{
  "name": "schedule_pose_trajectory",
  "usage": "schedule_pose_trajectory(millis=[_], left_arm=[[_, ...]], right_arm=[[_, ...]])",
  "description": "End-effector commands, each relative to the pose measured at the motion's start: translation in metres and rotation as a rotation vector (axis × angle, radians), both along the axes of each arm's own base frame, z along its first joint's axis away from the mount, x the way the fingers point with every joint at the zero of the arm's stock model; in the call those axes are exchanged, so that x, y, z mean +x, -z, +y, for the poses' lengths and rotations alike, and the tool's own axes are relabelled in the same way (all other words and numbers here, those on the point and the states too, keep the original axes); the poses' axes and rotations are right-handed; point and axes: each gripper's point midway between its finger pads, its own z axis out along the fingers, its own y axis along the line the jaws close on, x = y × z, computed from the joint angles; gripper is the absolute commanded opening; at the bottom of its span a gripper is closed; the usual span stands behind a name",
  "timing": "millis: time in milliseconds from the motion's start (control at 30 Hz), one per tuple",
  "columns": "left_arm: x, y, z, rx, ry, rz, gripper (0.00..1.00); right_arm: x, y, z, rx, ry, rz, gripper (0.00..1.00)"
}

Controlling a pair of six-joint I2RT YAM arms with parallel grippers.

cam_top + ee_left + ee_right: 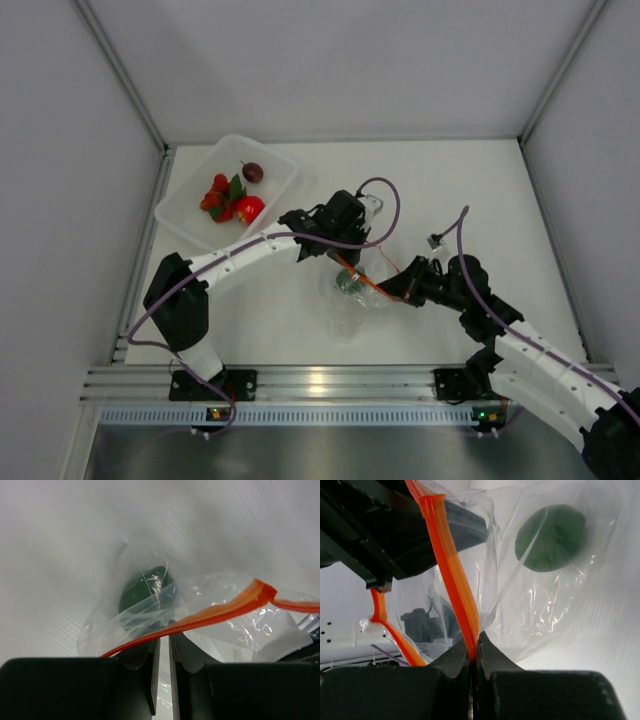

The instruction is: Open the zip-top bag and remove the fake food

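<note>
The clear zip-top bag (350,308) hangs stretched between my two grippers at mid-table. A green ball (350,283) of fake food sits inside it, also seen in the left wrist view (142,590) and the right wrist view (550,537). My right gripper (474,647) is shut on the bag's orange zip strip (452,570). My left gripper (164,630) is at the bag's mouth, its jaws a narrow slit apart. The strip (215,611) crosses just over its tips. From above, the left gripper (343,258) is over the bag and the right gripper (392,288) is at its right side.
A translucent tub (275,155) stands at the back left. It holds a red tomato (250,208), a dark maroon ball (253,172) and a cluster of red balls with green leaves (218,196). White walls enclose the table on three sides.
</note>
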Motion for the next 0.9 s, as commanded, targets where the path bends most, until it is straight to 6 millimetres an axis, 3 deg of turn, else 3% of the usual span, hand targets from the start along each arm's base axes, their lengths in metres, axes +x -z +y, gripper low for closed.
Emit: schedule_pose_trajectory(millis=[0, 233, 300, 400, 600, 733, 867], left_arm=[[-0.012, 0.003, -0.013, -0.024, 0.113, 0.044, 0.18], [-0.03, 0.012, -0.018, -0.059, 0.213, 0.057, 0.19], [-0.034, 0.015, -0.019, -0.048, 0.235, 0.045, 0.28], [-0.027, 0.025, -0.016, 0.008, 0.208, -0.003, 0.38], [-0.003, 0.039, -0.018, 0.051, 0.096, -0.086, 0.41], [0.001, 0.035, -0.04, -0.051, 0.099, -0.151, 0.48], [0.01, 0.037, -0.048, -0.081, 0.062, -0.208, 0.49]], right_arm=[[0.004, 0.013, -0.014, -0.047, 0.036, 0.012, 0.0], [0.013, 0.017, -0.027, -0.037, 0.111, 0.023, 0.0], [0.013, 0.015, -0.028, -0.029, 0.117, 0.019, 0.0], [0.011, 0.012, -0.025, -0.017, 0.096, 0.017, 0.0], [0.009, 0.012, -0.024, -0.007, 0.085, 0.02, 0.0], [0.008, 0.012, -0.02, 0.006, 0.064, 0.016, 0.0], [0.006, 0.011, -0.022, 0.008, 0.067, 0.006, 0.0]])
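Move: The green pepper still in the bag lies almost straight under the left hand, perhaps 1 cm ahead and some 9 cm below. The orange zip strip crosses close by at fingertip height, its middle about 4 cm back and 4 cm to the right. From the right hand, which already pinches the strip's other end, the pepper is roughly 8 cm ahead, 8 cm to the left and 10 cm below. The right fingers keep their pinch on the zip strip, shifting about 2 cm right and 2 cm down and then holding nearly still. The left hand sinks into the bag mouth towards the pepper, about 5 cm down and 3 cm right in all, first drawing back some 3.5 cm, then coming forward again while its fingers spread to about half open. ##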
